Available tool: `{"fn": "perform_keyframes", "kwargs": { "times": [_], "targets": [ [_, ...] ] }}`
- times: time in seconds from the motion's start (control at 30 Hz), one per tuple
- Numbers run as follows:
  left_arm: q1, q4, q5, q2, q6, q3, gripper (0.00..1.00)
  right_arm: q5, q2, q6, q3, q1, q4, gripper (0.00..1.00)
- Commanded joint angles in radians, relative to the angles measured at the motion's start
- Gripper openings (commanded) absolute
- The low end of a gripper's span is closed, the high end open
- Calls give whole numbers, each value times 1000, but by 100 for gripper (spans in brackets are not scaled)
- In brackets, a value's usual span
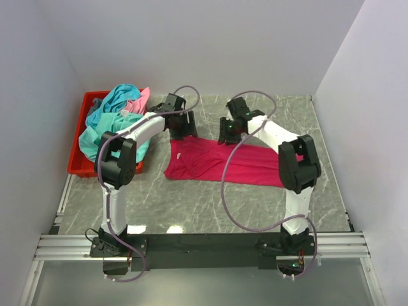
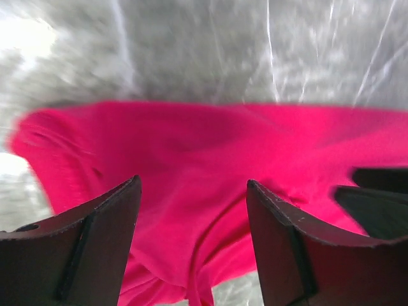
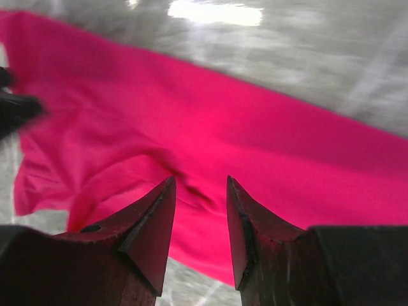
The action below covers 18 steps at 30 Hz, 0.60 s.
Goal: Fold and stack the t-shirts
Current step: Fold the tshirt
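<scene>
A magenta-red t-shirt (image 1: 217, 162) lies as a long, partly folded strip across the middle of the table, also spread under both wrist cameras (image 2: 210, 146) (image 3: 255, 140). My left gripper (image 1: 180, 127) hovers over the shirt's far left edge, jaws open and empty (image 2: 192, 180). My right gripper (image 1: 228, 132) hangs over the far edge a little to the right, jaws apart with nothing between them (image 3: 200, 178). Teal t-shirts (image 1: 118, 124) and a light pink one (image 1: 141, 99) are heaped at the left.
The heap sits in a red plastic bin (image 1: 80, 167) against the left wall. White walls close in the grey marbled table (image 1: 191, 204) at left, back and right. The black rail (image 1: 204, 242) with both arm bases runs along the near edge.
</scene>
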Motion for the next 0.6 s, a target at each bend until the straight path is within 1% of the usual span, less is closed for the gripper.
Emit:
{"fn": "perform_keyframes", "kwargs": {
  "times": [0.0,0.1,0.2,0.3,0.37,0.57],
  "targets": [
    [2,50,84,6,-5,-29,72,-69,31,23,64,36,79,45],
    [2,27,78,42,-17,-34,72,-75,82,19,116,59,82,45],
    [2,-4,59,59,-19,-35,73,-57,158,-7,181,79,39,45],
    [2,-4,56,57,-19,-47,72,-22,188,-32,213,96,-4,45],
    [2,-1,58,54,-22,-57,72,9,183,-38,210,104,-27,45],
    [2,2,55,56,-26,-66,73,63,108,-43,120,105,-22,45]
  ]
}}
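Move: Under the left hand, about 6 cm down and 2 cm back, is the folded shirt's far strip, which it goes for; the shirt's left end is roughly 8 cm to its left and 7 cm back, and the red bin about 32 cm to its left and 2 cm ahead. For the right hand, the place on the same strip lies some 5 cm left, level with it and 6 cm down; the shirt's right end is around 33 cm to its right and 8 cm back. Sinking about 4 cm onto the shirt's far strip while drawing back some 2 cm, the open left hand then stops, its outer fingertip seeming to press into the cloth. The open right hand swings some 6 cm left along the strip towards the left hand, then eases back about 1 cm to the right, lowering 3 cm or so all the while. Neither gripper closes. ##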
